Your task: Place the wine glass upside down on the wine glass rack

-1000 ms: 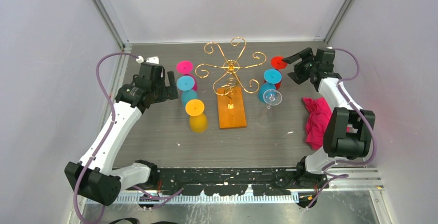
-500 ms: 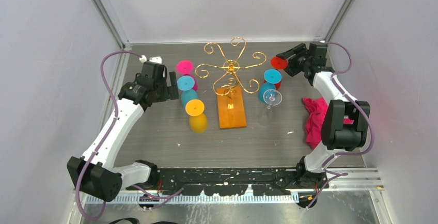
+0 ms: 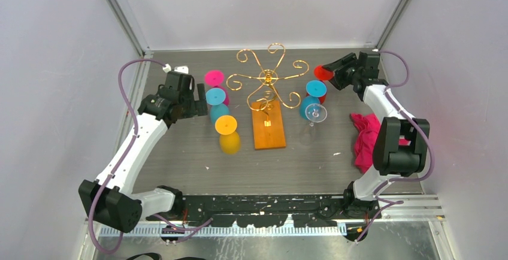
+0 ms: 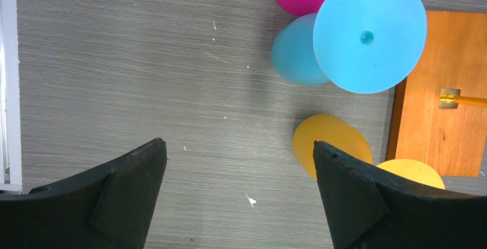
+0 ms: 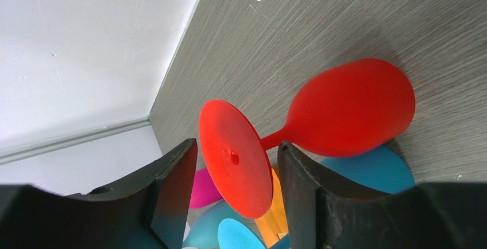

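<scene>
The gold wire wine glass rack [image 3: 268, 79] stands on its orange wooden base [image 3: 268, 129] at mid-table. A red wine glass [image 3: 322, 72] stands upside down at the back right. In the right wrist view its round foot [image 5: 232, 157] fills the gap between the two black fingers, and its bowl [image 5: 350, 108] rests on the table. My right gripper [image 3: 329, 69] [image 5: 236, 146] is closing on that foot, a jaw at each edge. My left gripper [image 3: 200, 101] [image 4: 239, 146] hangs wide open over bare table left of the rack, holding nothing.
Pink [image 3: 214, 79], blue [image 3: 215, 96] and yellow [image 3: 226, 125] glasses stand upside down left of the rack. A second blue glass [image 3: 316, 88] and a clear one [image 3: 316, 112] stand to its right. A pink cloth [image 3: 368, 137] lies by the right wall.
My right gripper has moved left and back onto the red glass's foot, and its jaws have narrowed around it. The left arm has barely moved.
</scene>
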Robot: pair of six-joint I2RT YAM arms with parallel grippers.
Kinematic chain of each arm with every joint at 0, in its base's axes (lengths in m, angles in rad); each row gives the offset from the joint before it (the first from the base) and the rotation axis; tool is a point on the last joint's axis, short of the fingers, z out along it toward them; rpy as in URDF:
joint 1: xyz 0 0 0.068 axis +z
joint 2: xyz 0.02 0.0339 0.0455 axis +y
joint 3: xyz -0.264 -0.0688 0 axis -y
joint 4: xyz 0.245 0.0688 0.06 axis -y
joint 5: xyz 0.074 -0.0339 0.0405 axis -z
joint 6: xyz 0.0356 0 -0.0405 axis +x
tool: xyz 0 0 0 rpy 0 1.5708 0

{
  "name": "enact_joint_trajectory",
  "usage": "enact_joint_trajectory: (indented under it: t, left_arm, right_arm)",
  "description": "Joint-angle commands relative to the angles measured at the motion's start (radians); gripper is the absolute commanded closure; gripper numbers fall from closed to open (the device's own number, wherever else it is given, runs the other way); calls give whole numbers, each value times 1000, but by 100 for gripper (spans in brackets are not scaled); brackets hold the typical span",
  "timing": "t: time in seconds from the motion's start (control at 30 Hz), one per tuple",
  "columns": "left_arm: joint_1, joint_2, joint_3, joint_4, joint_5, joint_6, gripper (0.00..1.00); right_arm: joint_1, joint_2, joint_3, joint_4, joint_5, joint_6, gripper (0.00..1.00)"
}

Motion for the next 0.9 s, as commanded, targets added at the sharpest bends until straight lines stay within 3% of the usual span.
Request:
enact_joint_trajectory:
  t: [0.0, 0.33, 0.87]
  left_arm:
    - [-3, -13, 31, 21, -7, 14, 0]
    - [-3, -16, 29, 13, -4, 5, 0]
    - [-3, -38, 0, 30, -18, -1, 0]
  right_arm:
    - [5, -75, -24, 21, 22, 3, 42]
    - [5, -129, -64, 15, 37, 7, 50]
    - [5, -117, -92, 30, 32, 9, 71]
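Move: The red wine glass stands upside down with its foot level with the right hand's open fingers, the middle of the foot some 2 cm ahead and 1 cm left of them. The blue wine glass's foot is about 6 cm nearer the base than the red foot and 2 cm left of it, the clear wine glass's foot about 15 cm nearer and 2 cm left. From the right hand the rack's centre is roughly 20 cm left and 2 cm back. From the left hand the red foot lies about 46 cm right, 17 cm ahead and 3 cm lower. The right hand, already reaching around the near rim of the red wine glass's foot with one finger above the disc and one below, eases back towards its base by about 2 cm, rising barely a centimetre on the way and sinking a little again. Its wrist keeps its tilt while the fingers close steadily to about half their earlier gap, narrowing over the rim but not yet shut; a firm pinch can't be made out. ##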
